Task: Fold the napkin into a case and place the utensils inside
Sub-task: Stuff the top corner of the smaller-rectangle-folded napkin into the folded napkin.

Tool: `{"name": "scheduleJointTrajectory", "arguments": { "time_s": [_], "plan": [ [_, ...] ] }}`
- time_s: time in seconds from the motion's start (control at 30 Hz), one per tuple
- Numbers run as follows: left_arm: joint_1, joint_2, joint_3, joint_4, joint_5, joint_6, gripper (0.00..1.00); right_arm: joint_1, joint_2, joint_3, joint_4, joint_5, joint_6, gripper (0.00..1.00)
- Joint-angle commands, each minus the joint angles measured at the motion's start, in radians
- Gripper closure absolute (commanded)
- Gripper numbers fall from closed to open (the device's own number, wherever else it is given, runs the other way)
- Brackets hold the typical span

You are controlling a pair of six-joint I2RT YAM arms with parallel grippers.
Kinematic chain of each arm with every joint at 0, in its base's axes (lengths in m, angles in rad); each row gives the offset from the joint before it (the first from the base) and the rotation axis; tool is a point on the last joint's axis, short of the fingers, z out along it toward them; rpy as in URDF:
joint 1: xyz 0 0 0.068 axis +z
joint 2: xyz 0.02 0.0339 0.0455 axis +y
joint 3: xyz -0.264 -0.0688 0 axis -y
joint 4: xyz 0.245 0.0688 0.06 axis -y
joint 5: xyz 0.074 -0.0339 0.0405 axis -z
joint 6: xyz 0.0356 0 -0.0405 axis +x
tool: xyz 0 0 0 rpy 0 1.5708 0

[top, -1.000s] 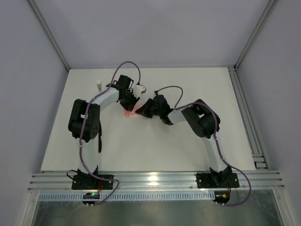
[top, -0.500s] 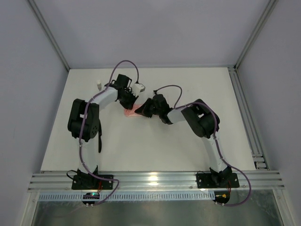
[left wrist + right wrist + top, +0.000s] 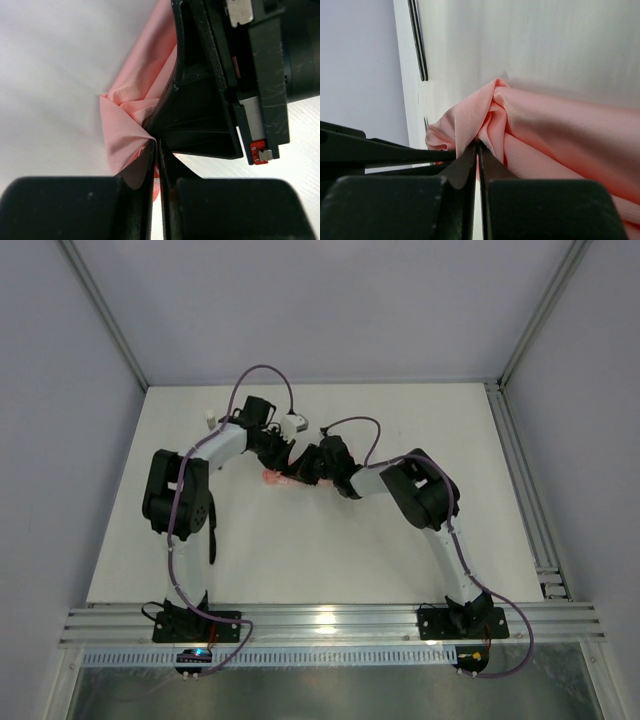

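Note:
The salmon-pink napkin (image 3: 272, 478) is bunched up at the middle of the table, mostly hidden under the two wrists in the top view. My left gripper (image 3: 156, 146) is shut on a crumpled fold of the napkin (image 3: 131, 112). My right gripper (image 3: 479, 145) meets it from the other side and is shut on a gathered fold of the napkin (image 3: 555, 135). From above, the left gripper (image 3: 284, 456) and the right gripper (image 3: 303, 470) nearly touch. Two thin dark utensils (image 3: 418, 45) lie on the table beyond the cloth. No folded case shows.
A small white object (image 3: 210, 421) stands near the table's back left. The right gripper's black body (image 3: 225, 75) fills the upper right of the left wrist view. Metal rails (image 3: 320, 623) run along the near edge, and grey walls enclose the table.
My left gripper has closed on the napkin fold. Both grippers have shifted slightly, staying close together.

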Motion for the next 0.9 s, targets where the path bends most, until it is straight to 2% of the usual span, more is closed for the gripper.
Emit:
{"name": "scheduleJointTrajectory", "arguments": {
  "time_s": [0.0, 0.07, 0.2, 0.4, 0.6, 0.67, 0.77, 0.87],
  "plan": [
    [-0.005, -0.04, 0.007, 0.008, 0.086, 0.004, 0.95, 0.014, 0.035, 0.047, 0.032, 0.031, 0.052, 0.96],
    [-0.005, -0.037, 0.002, -0.006, 0.079, 0.001, 0.96, 0.011, 0.029, 0.018, 0.076, 0.065, 0.089, 0.96],
    [0.005, -0.048, -0.026, -0.036, 0.091, 0.0, 0.96, 0.004, -0.013, 0.012, 0.01, 0.161, 0.081, 0.96],
    [0.015, -0.013, -0.058, -0.067, 0.01, 0.011, 0.94, 0.009, -0.014, 0.027, -0.018, 0.145, 0.09, 0.96],
    [0.028, 0.067, 0.028, -0.131, -0.049, 0.006, 0.94, 0.006, -0.039, 0.022, -0.013, 0.148, 0.058, 0.96],
    [0.028, 0.095, 0.066, -0.147, -0.075, 0.004, 0.94, 0.004, -0.033, 0.044, -0.014, 0.102, 0.025, 0.91],
    [0.028, 0.129, 0.083, -0.176, -0.082, 0.011, 0.94, 0.004, -0.08, 0.041, -0.063, 0.099, -0.035, 0.77],
    [0.028, 0.136, 0.082, -0.182, -0.079, 0.015, 0.94, -0.006, -0.16, -0.002, -0.097, 0.088, -0.111, 0.73]
  ]
}}
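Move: The mouth of the folded napkin, where the corner is being tucked in, lies right at both hands' fingertips: about 1 cm ahead, 1 cm to the right and 2 cm below the left hand, and roughly 1 cm ahead, 1 cm to the left and 1 cm below the right. From the right hand the napkin's body centres some 5 cm to the right, 1 cm ahead, the fork about 17 cm left and 7 cm ahead, the dark utensils some 17 cm left and 14 cm back. Into the napkin's folds the right hand's shut fingertips nudge forward about 1 cm and stay there, turning slightly clockwise, then open to about a quarter and start to rise and back off to the right. Meanwhile the left hand, its fingers still closed on the rim, shifts about 2 cm left and 2 cm down towards the table, its fingers tipping a little. ##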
